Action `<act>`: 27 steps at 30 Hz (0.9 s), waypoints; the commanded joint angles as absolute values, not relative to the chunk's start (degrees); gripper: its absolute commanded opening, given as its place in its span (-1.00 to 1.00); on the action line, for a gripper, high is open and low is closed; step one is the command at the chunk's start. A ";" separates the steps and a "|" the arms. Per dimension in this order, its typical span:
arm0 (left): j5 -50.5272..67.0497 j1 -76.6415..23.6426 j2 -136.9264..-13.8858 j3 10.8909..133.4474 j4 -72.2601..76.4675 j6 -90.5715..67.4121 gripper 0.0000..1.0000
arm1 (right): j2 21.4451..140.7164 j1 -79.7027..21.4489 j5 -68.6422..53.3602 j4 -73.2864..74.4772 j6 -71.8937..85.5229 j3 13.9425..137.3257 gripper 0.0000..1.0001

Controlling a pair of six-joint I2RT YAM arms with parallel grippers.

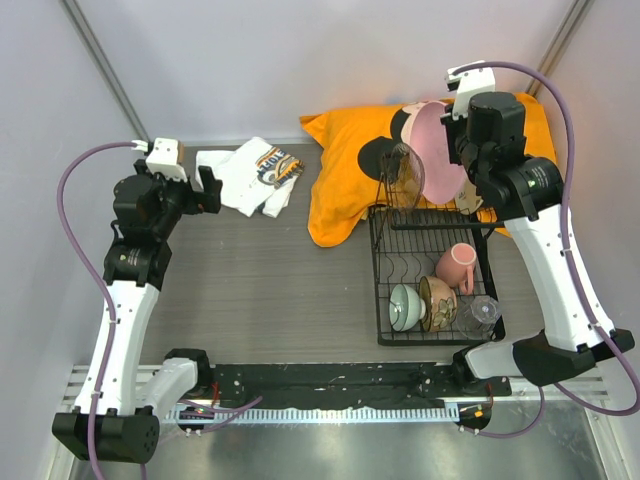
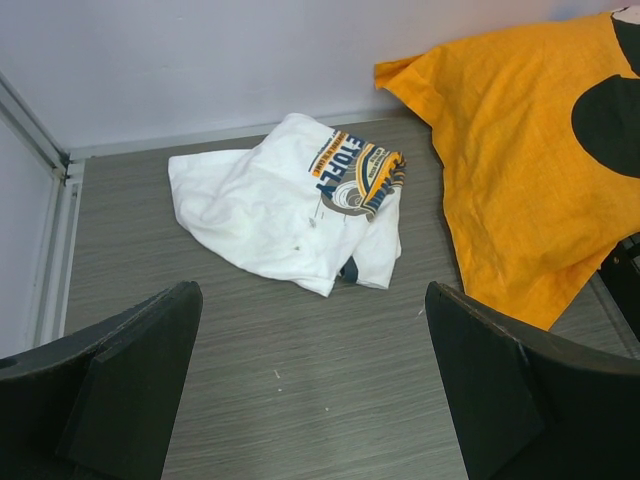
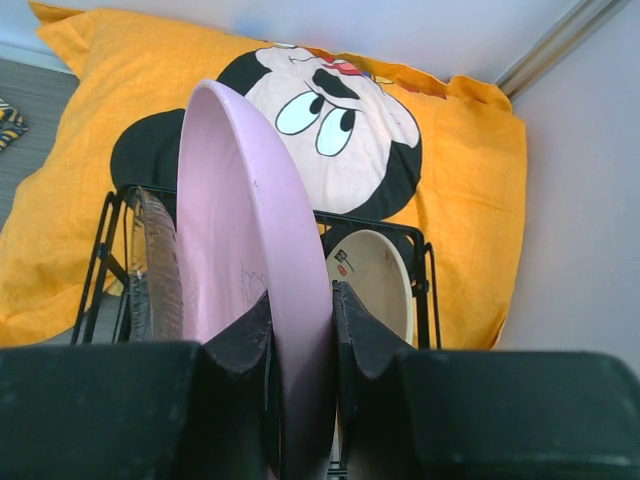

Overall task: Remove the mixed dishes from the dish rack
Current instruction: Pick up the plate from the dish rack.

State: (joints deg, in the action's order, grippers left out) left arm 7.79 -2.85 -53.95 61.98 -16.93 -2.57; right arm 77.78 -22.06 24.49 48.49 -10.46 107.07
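Observation:
My right gripper [image 3: 300, 300] is shut on the rim of the pink plate [image 3: 240, 230], which stands on edge above the far end of the black wire dish rack [image 3: 425, 270]. Seen from above, the pink plate [image 1: 432, 150] sits just left of the right gripper [image 1: 465, 178]. A tan plate [image 3: 375, 280] stands upright behind it in the rack. In the near end of the dish rack [image 1: 377, 285] are a pink mug [image 1: 455, 265], a pale green bowl [image 1: 405, 305], a brown patterned bowl [image 1: 438, 303] and a clear glass [image 1: 480, 315]. My left gripper [image 1: 210, 190] hangs open and holds nothing, far left over bare table [image 2: 315, 390].
An orange cartoon-mouse pillowcase [image 1: 340, 190] lies under and behind the rack's far end. A crumpled white T-shirt [image 1: 250, 175] lies at the back left, in front of my left gripper [image 2: 290, 210]. Walls close the table in at the back and both sides.

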 commanded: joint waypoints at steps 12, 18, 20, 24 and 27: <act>10.46 -2.64 -55.11 63.63 -13.54 -3.16 0.99 | 73.48 -22.41 35.33 39.73 -17.67 107.57 -0.98; 17.72 -2.64 -55.02 64.42 -13.01 -4.13 0.99 | 72.60 -22.41 29.90 42.79 -15.39 110.38 -0.98; 21.43 -2.64 -55.63 65.82 -13.45 -4.83 1.00 | 71.90 -22.41 25.24 43.68 -14.94 110.74 -0.98; 29.43 -2.64 -57.04 68.99 -14.06 -7.55 0.99 | 70.67 -22.41 17.33 45.26 -13.89 111.97 -0.98; 34.00 -2.55 -58.70 71.71 -13.97 -10.63 0.99 | 69.88 -22.50 12.68 45.70 -13.19 113.20 -0.98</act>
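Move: Above the dish rack, the right hand already pinches the pink plate by its near rim; the plate's middle is about 7 cm ahead, 4 cm to the left and 4 cm below. In the rack, the cream plate stands roughly 8 cm ahead, 5 cm right, 12 cm down, and the glass bowl 8 cm ahead, 9 cm left, 12 cm down. From the empty left hand, the pink plate is some 48 cm right, 8 cm ahead and 4 cm higher. Lifting the pink plate about 5 cm up and away from the rack, the right hand keeps its pinch on the rim, eases back some 3 cm and tips its fingers slightly upward; it first swings right about 3 cm, then returns left. Late on, the open left hand sets off right towards the plate, about 5 cm, rising a little and turning some 15 degrees clockwise. ##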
